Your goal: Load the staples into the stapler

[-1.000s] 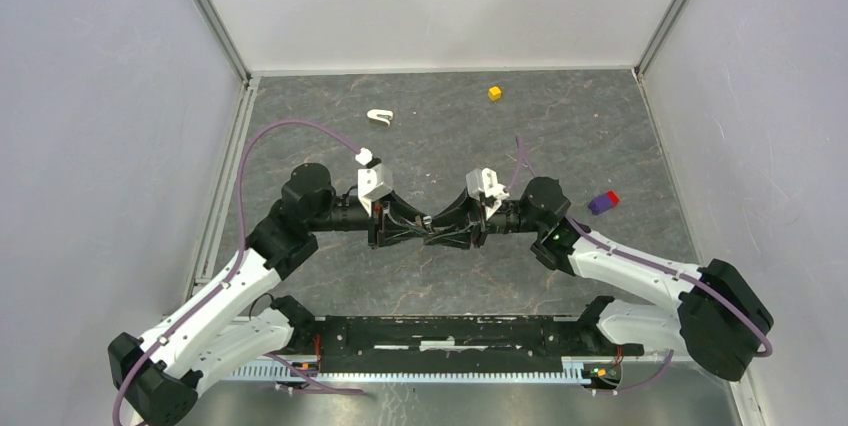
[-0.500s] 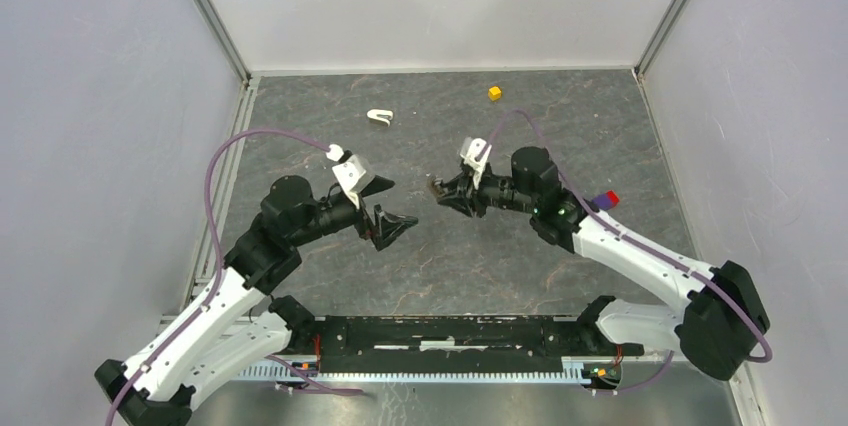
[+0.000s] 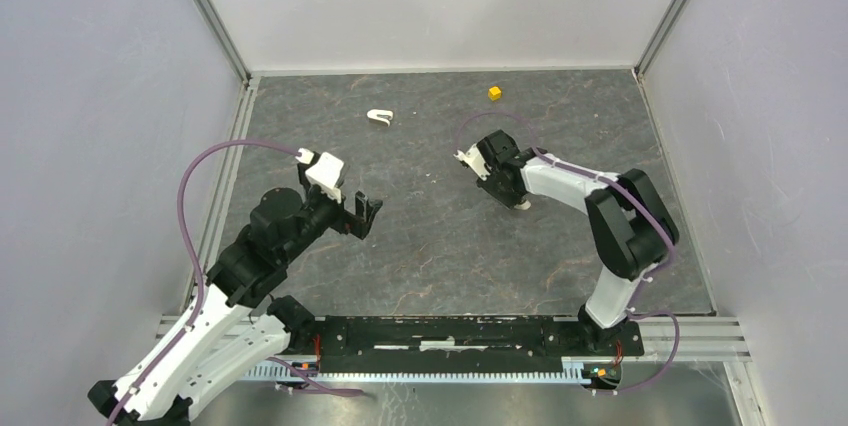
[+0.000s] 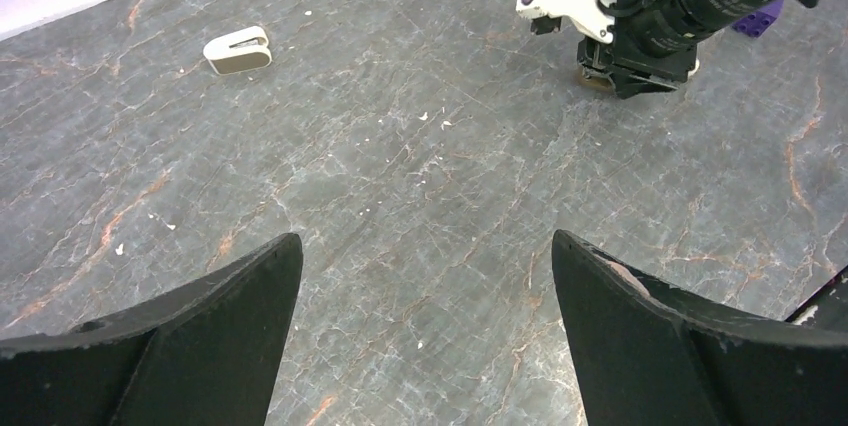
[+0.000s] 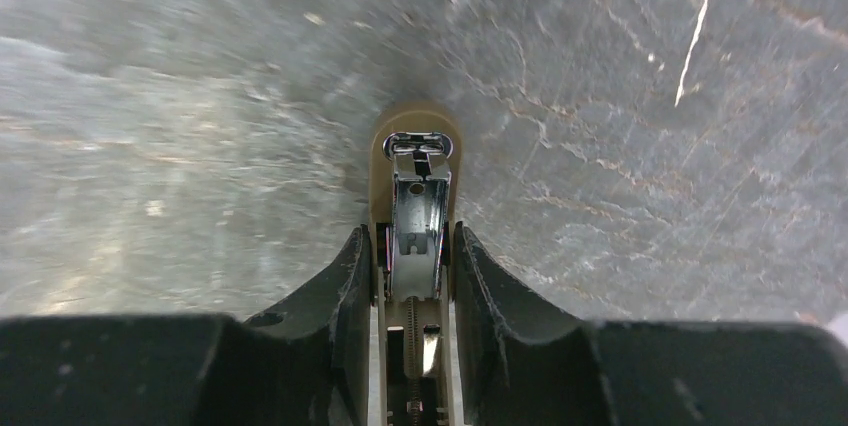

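Observation:
The stapler, pale with a shiny metal inner channel, sticks out between the fingers of my right gripper, which is shut on its sides. It lies about level along the table top. In the left wrist view its tan tip is at the table surface under the right gripper. From above, the right gripper is right of centre. My left gripper hangs wide open and empty left of centre, well apart from it. No loose staples show; I cannot tell whether the metal in the channel is staples.
A small white slotted piece lies at the back left, also in the left wrist view. A yellow cube sits near the back wall. A purple block lies beyond the right arm.
The two grippers, which met at the table's centre, have parted. The left one opened wide and drew back left. The right one carried the stapler back and lowered it to the table.

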Controlling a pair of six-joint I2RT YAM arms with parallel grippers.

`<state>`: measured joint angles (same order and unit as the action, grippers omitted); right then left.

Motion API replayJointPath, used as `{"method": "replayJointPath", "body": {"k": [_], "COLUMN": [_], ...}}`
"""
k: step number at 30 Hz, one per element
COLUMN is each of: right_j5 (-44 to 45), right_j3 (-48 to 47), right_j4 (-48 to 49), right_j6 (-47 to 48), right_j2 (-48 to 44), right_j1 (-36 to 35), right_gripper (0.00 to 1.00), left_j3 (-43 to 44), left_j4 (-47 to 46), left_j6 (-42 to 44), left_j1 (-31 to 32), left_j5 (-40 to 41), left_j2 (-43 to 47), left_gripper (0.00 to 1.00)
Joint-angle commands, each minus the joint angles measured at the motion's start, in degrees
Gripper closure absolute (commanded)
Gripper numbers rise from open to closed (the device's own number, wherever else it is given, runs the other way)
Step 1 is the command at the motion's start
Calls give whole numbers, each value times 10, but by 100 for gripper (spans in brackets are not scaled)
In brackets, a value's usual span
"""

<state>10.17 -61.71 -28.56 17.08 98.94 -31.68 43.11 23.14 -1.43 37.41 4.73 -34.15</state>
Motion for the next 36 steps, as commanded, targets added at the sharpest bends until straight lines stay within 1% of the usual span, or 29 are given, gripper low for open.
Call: {"method": "replayJointPath", "body": {"k": [1,4,6,8,14,16,19,20,22,25,28,30,31,33,35,36], "right_j5": [83,85,60,42,38,22,-1,-6,-14,-20,-39,-80,-108,-154,-158,-150], "right_j3": [-58,-70,-72,-69,-69,-71,-76,-79,-85,-91,-102,-96,-82,-43,1,22], "right_j4": [-70,-94,-98,-92,-92,-95,-95,-95,-89,-76,-65,-46,-29,16,64,85], "right_j6": [17,28,33,35,43,45,44,44,40,30,1,-27,-41,-67,-98,-116], "right_j2": [41,65,67,63,67,64,48,40,19,-18,-55,-94,-116,-177,-239,-263], "right_j1": [14,19,21,22,26,26,26,26,27,26,26,26,27,26,26,26], "right_gripper": [77,76,72,66,52,45,38,34,29,25,23,22,20,13,11,10], "left_j3": [0,-1,-1,-2,-2,-4,-4,-4,-4,2,41,67,74,77,75,77], "left_j4": [5,5,4,2,6,6,6,6,3,5,38,53,51,27,-7,-19], "left_j6": [-10,-7,-4,-2,-1,0,0,-1,-10,-52,-90,-98,-99,-114,-139,-159], "left_j1": [0,0,0,0,0,0,0,0,1,0,-1,0,0,0,-4,-7], "left_j5": [19,28,34,38,39,42,53,54,47,66,99,94,86,89,110,137], "left_j2": [8,7,7,5,7,11,11,11,6,-19,-77,-114,-129,-148,-173,-192], "left_gripper": [0,0,0,0,0,0,0,0,0,0,0,0,0,0,0,0]}}
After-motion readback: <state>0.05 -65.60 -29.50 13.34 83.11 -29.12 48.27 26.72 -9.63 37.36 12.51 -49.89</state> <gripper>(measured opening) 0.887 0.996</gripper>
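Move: The stapler is already in the right fingers, low over the table; its resting spot lies about 4 cm to that hand's right, level fore and aft, and some 2 cm below. The purple block stands roughly 21 cm to the right and 2 cm back, the yellow cube some 28 cm ahead and 2 cm left, both about 2 cm lower. From the left hand that spot is about 10 cm ahead, 32 cm right and 25 cm below. The opened stapler, still gripped by the right hand, is carried about 3 cm right and a little down to the table; there the hand all but stops and spreads its fingers to let go. It then rises about 13 cm, drifting some 5 cm left as its fingers swing up leftward. Late on, the open left hand dips and reaches forward towards the stapler, about 5 cm in all, tipping down. ##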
